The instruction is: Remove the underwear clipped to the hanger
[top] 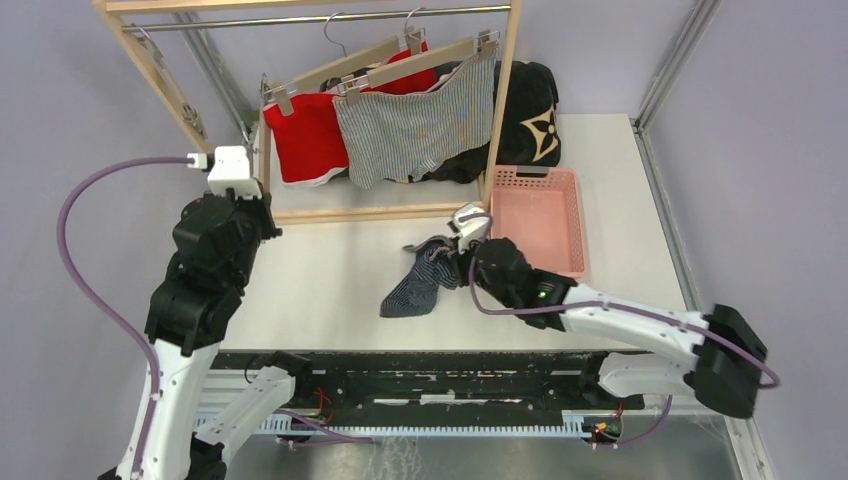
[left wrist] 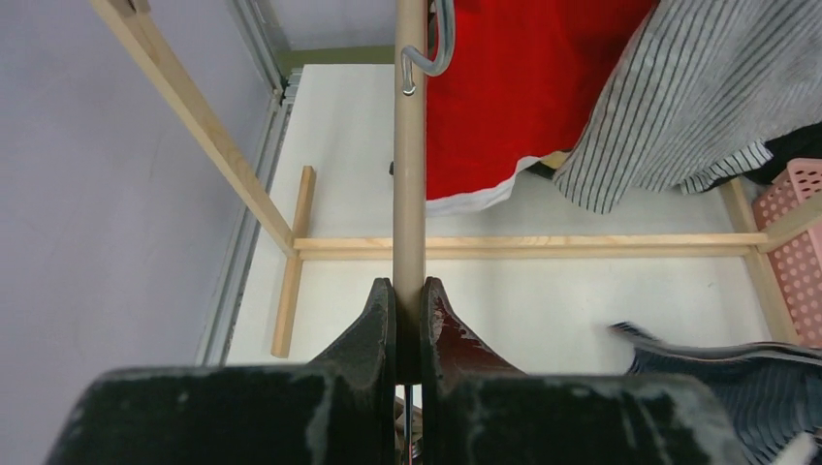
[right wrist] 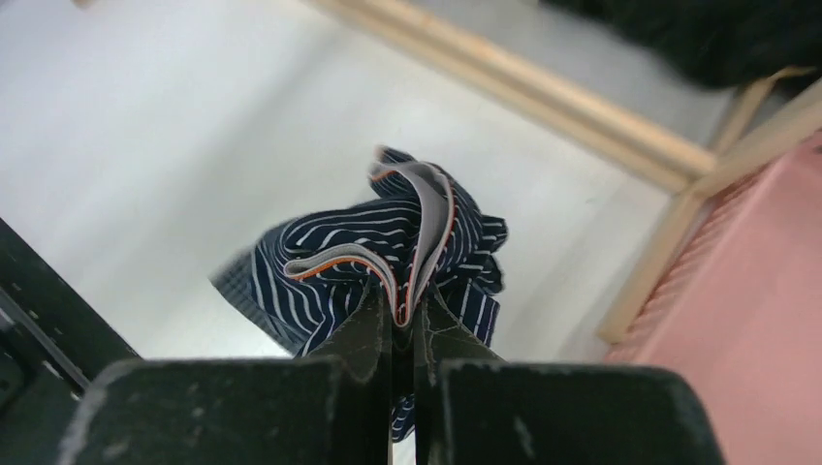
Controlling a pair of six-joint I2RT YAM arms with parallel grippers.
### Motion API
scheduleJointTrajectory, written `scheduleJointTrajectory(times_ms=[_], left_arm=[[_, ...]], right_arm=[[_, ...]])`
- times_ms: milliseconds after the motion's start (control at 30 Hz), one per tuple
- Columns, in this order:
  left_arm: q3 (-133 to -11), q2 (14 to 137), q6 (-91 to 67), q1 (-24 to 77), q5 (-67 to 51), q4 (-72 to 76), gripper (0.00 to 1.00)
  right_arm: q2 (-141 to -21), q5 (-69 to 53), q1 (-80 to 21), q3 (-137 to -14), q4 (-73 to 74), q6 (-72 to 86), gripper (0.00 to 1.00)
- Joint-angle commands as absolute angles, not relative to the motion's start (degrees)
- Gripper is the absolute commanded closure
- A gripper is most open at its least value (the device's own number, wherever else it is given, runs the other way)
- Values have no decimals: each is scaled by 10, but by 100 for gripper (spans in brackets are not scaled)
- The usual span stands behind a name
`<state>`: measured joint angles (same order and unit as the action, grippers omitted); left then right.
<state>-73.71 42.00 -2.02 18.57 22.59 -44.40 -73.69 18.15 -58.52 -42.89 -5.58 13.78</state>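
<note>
The red underwear [top: 305, 140] and the grey pinstriped underwear [top: 415, 130] hang clipped to two wooden hangers [top: 335, 70] on the rack. My left gripper [top: 262, 208] is shut on the tan hanger bar [left wrist: 410, 194]. That bar runs up to a metal hook [left wrist: 426, 53] beside the red pair [left wrist: 504, 97]. The navy striped underwear [top: 415, 285] hangs bunched above the table in front of the rack. My right gripper [top: 462, 250] is shut on its folded grey waistband [right wrist: 426, 208], with the navy cloth [right wrist: 330, 252] spilling out below the jaws.
A pink basket [top: 540, 215] stands just right of my right gripper. The wooden rack's base rail [top: 380, 212] crosses the table behind the navy pair. A black floral cushion [top: 525, 110] leans behind the rack's right post. The table's near edge is close behind both arms.
</note>
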Motion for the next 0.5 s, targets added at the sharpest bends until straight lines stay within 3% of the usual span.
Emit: scheduleJointTrajectory(times_ms=[0,467], left_arm=[[-795,464,22,185,273,-381,97],[-945,595,88,185,267,-393,97]], right_arm=[[-616,247,-587,-427,-20,128,99],[-398,422,-586,-496,78,33,100]])
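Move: Ahead and to the right of the right hand, which already holds the navy striped underwear, the basket's middle lies about 13 cm farther out, 17 cm to the right and 11 cm lower; the rack's right upright is 16 cm ahead, 8 cm right. From the left hand, still holding the bare hanger, the rail is some 17 cm ahead and 25 cm higher, with the red underwear 14 cm ahead, 15 cm right, about 3 cm above. Lifting the navy striped underwear about 14 cm while swinging some 12 cm right, the right hand closes sideways on the basket, its wrist turning clockwise and tipping up about 15 degrees each, fingers kept shut. The left hand keeps the hanger's near end pinched and carries it forward, then mostly upward, towards the rail. ##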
